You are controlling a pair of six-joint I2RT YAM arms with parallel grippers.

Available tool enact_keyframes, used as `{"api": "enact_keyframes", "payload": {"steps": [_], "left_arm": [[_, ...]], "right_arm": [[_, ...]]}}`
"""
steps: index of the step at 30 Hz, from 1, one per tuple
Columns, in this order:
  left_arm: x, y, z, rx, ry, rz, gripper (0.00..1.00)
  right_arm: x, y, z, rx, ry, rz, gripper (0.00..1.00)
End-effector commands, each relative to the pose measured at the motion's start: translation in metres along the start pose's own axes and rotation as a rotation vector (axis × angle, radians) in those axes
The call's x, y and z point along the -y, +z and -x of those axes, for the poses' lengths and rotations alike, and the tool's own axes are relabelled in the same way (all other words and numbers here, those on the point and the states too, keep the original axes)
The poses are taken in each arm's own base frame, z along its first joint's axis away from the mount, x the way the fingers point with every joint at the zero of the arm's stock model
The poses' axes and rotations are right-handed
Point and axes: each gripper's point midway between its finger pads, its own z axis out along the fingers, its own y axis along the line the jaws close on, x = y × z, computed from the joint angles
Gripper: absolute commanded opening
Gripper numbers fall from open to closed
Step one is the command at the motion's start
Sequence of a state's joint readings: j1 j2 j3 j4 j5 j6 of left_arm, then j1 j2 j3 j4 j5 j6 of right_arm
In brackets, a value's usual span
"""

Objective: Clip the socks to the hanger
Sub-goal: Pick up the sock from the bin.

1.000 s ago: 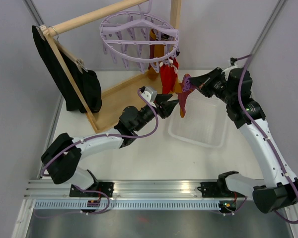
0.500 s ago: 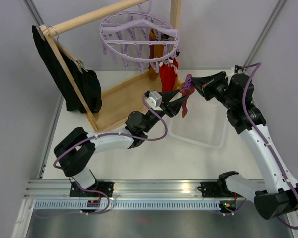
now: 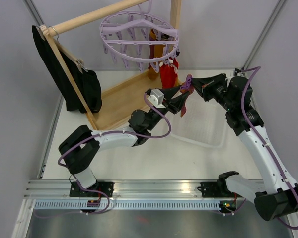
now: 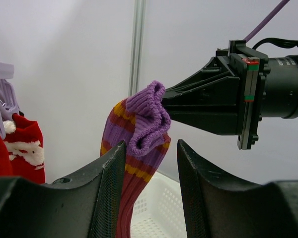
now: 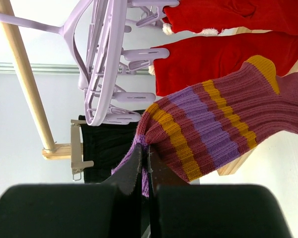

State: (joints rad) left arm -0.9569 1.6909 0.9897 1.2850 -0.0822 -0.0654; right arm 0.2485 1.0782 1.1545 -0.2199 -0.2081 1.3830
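A maroon sock with purple and yellow stripes (image 3: 185,101) hangs by its bunched purple cuff from my right gripper (image 5: 144,148), which is shut on it just right of the hanger. My left gripper (image 4: 150,148) is open, one finger on each side of the sock (image 4: 139,124) just below the cuff; the sock lies against the left finger (image 4: 109,183). The lavender ring hanger (image 3: 139,37) hangs from the wooden bar, and red socks (image 3: 167,74) with white trim are clipped to its pegs. In the right wrist view the pegs (image 5: 131,99) are close above the sock (image 5: 213,124).
A white mesh basket (image 3: 201,131) sits on the table below the sock. The wooden rack frame (image 3: 120,96) stands at the back left, and a black garment (image 3: 72,84) hangs on its side. My right arm (image 3: 248,124) reaches in from the right.
My left gripper has moved up and to the right until its fingers straddle the sock. The right gripper has turned a little in place with the sock, still shut on it.
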Motion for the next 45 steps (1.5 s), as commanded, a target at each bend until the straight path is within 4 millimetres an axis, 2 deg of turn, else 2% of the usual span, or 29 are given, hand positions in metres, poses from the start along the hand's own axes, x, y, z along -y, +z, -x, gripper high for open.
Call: {"api": "enact_keyframes", "payload": {"steps": [1,10,22,27,37,39,40,42,43,45], "left_arm": [[0.003,0.014,0.033,0.123,-0.010,0.006,0.51],[0.003,0.020,0.035,0.134,-0.016,0.011,0.50],[0.002,0.025,0.038,0.145,-0.018,0.018,0.43],[0.002,0.027,0.036,0.134,-0.016,0.014,0.33],[0.008,0.030,0.048,0.116,-0.022,-0.006,0.10],[0.011,0.031,0.045,0.080,-0.026,-0.018,0.05],[0.013,0.031,0.050,0.081,-0.035,-0.026,0.03],[0.015,0.030,0.048,0.048,-0.043,-0.036,0.02],[0.016,0.031,0.050,0.040,-0.052,-0.039,0.02],[0.018,0.028,0.055,0.013,-0.056,-0.048,0.02]], "right_arm": [[-0.022,-0.010,0.002,0.012,0.009,0.081,0.00],[-0.024,-0.012,-0.002,-0.003,0.011,0.093,0.00],[-0.019,-0.013,-0.005,-0.013,0.009,0.081,0.00],[-0.021,-0.014,-0.006,-0.015,0.009,0.085,0.00],[-0.020,-0.013,-0.005,0.007,-0.035,0.076,0.01],[-0.021,-0.015,0.000,0.032,-0.057,0.066,0.06],[-0.019,-0.015,0.001,0.040,-0.076,0.057,0.14],[-0.019,-0.016,0.004,0.057,-0.098,0.056,0.24],[-0.019,-0.016,0.004,0.057,-0.107,0.055,0.34],[-0.017,-0.016,0.005,0.061,-0.129,0.049,0.41]]}}
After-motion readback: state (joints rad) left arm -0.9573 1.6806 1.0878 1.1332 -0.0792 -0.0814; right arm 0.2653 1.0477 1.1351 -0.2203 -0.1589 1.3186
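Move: Just ahead of the left hand's half-open fingers, about 3 cm farther out, 1 cm right and 2 cm up, is the bunched cuff of the striped sock. That cuff is still pinched in the right hand's fingertips, about 1 cm to the left of the right hand point. From the left hand, the nearest red sock hangs some 8 cm ahead, 5 cm left and 3 cm lower; the hanger's middle is about 17 cm ahead, 16 cm left and 10 cm up. Rising about 2 cm and easing slightly forward around the cuff, the left hand closes its fingers to a pinch on the sock, then draws about 1 cm to the right and sinks a touch. The right hand stays within 1 cm or so, keeping its pinch until the left has shut, then opens and lets go of the cuff. ##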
